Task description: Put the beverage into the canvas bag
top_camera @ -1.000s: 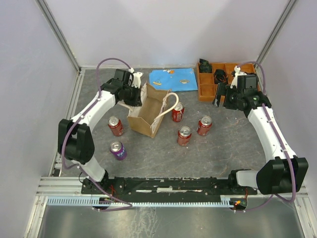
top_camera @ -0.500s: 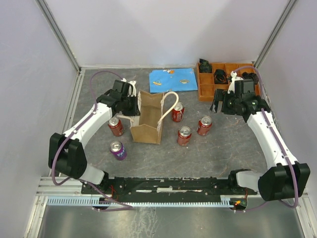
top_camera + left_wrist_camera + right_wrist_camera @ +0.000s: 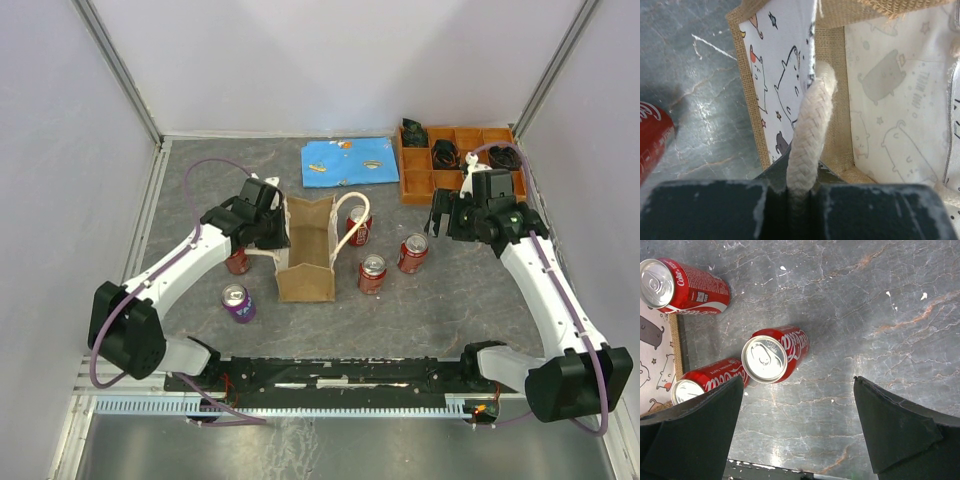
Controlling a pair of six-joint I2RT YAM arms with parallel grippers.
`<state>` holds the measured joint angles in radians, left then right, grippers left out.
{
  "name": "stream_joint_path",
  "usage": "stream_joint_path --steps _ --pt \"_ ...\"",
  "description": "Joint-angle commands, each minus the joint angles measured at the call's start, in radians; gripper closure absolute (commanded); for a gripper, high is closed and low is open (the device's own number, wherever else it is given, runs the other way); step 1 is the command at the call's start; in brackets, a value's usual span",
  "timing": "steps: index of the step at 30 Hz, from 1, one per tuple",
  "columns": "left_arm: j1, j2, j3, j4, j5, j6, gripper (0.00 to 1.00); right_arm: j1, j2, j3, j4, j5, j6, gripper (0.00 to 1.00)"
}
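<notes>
The canvas bag point(image 3: 306, 262) stands upright with its top open, left of the table's middle. My left gripper point(image 3: 270, 228) is shut on the bag's near cream rope handle point(image 3: 810, 125), and the printed cream inside of the bag point(image 3: 890, 95) shows beyond it. The other handle point(image 3: 352, 222) loops up on the bag's right. Three red beverage cans point(image 3: 413, 252) point(image 3: 372, 272) point(image 3: 360, 230) stand right of the bag. My right gripper point(image 3: 446, 212) hangs open above the table, nothing between its fingers, with one red can point(image 3: 771, 355) just ahead of its left finger.
A red can point(image 3: 237, 263) sits partly under my left arm, and a purple can point(image 3: 237, 302) stands nearer the front. A blue cloth point(image 3: 347, 160) and an orange compartment tray point(image 3: 452, 160) lie at the back. Two of the red cans point(image 3: 682, 281) point(image 3: 705, 380) flank the bag's edge point(image 3: 655, 365).
My left gripper has dragged the bag by its handle toward the front and turned it square. The right gripper shifted slightly toward the front, still open.
</notes>
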<state>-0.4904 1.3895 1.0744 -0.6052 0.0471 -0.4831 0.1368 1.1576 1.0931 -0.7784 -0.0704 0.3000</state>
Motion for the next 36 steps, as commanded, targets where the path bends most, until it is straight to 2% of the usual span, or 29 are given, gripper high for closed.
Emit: stream_joint_path --steps 1,30,31,32,36 --pt "-0.016 -0.06 -0.028 0.026 -0.012 -0.09 0.97 0.016 -0.04 -0.009 -0.01 0.029 0.018 0.01" --pt "-0.124 -0.124 -0.147 0.013 0.029 -0.193 0.96 0.042 -0.016 -0.034 -0.061 0.057 -0.001 0.01" --pt "-0.123 -0.122 -0.145 0.015 0.037 -0.184 0.91 0.042 -0.014 -0.036 -0.059 0.056 -0.001 0.01" --pt "-0.123 -0.12 -0.141 0.02 0.046 -0.172 0.8 0.041 -0.011 -0.036 -0.055 0.055 -0.001 0.01" --pt "-0.122 -0.128 -0.122 0.026 0.047 -0.115 0.21 0.043 0.007 -0.024 -0.045 0.054 -0.005 0.01"
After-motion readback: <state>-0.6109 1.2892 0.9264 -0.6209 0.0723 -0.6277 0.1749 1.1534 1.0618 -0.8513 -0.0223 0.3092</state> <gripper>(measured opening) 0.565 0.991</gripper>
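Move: The left hand still pinches the left handle of the canvas bag; the bag's middle lies about 7 cm to its right, 2 cm nearer the base and 6 cm below. A red can stands roughly 11 cm left of that hand and 4 cm back, the purple can 11 cm left and 14 cm back. From the empty right hand, the nearest red can is about 4 cm left, 9 cm back and 13 cm below, with the bag some 29 cm left and 8 cm back. Back towards its base, the left hand draws the bag by its pinched handle some 6 cm, drifting about 2 cm right and 2 cm down, then stops and opens its fingers more than halfway to let the handle go. The right hand, wide open, eases about 2 cm back and 2 cm down towards the nearest red can without touching it. ##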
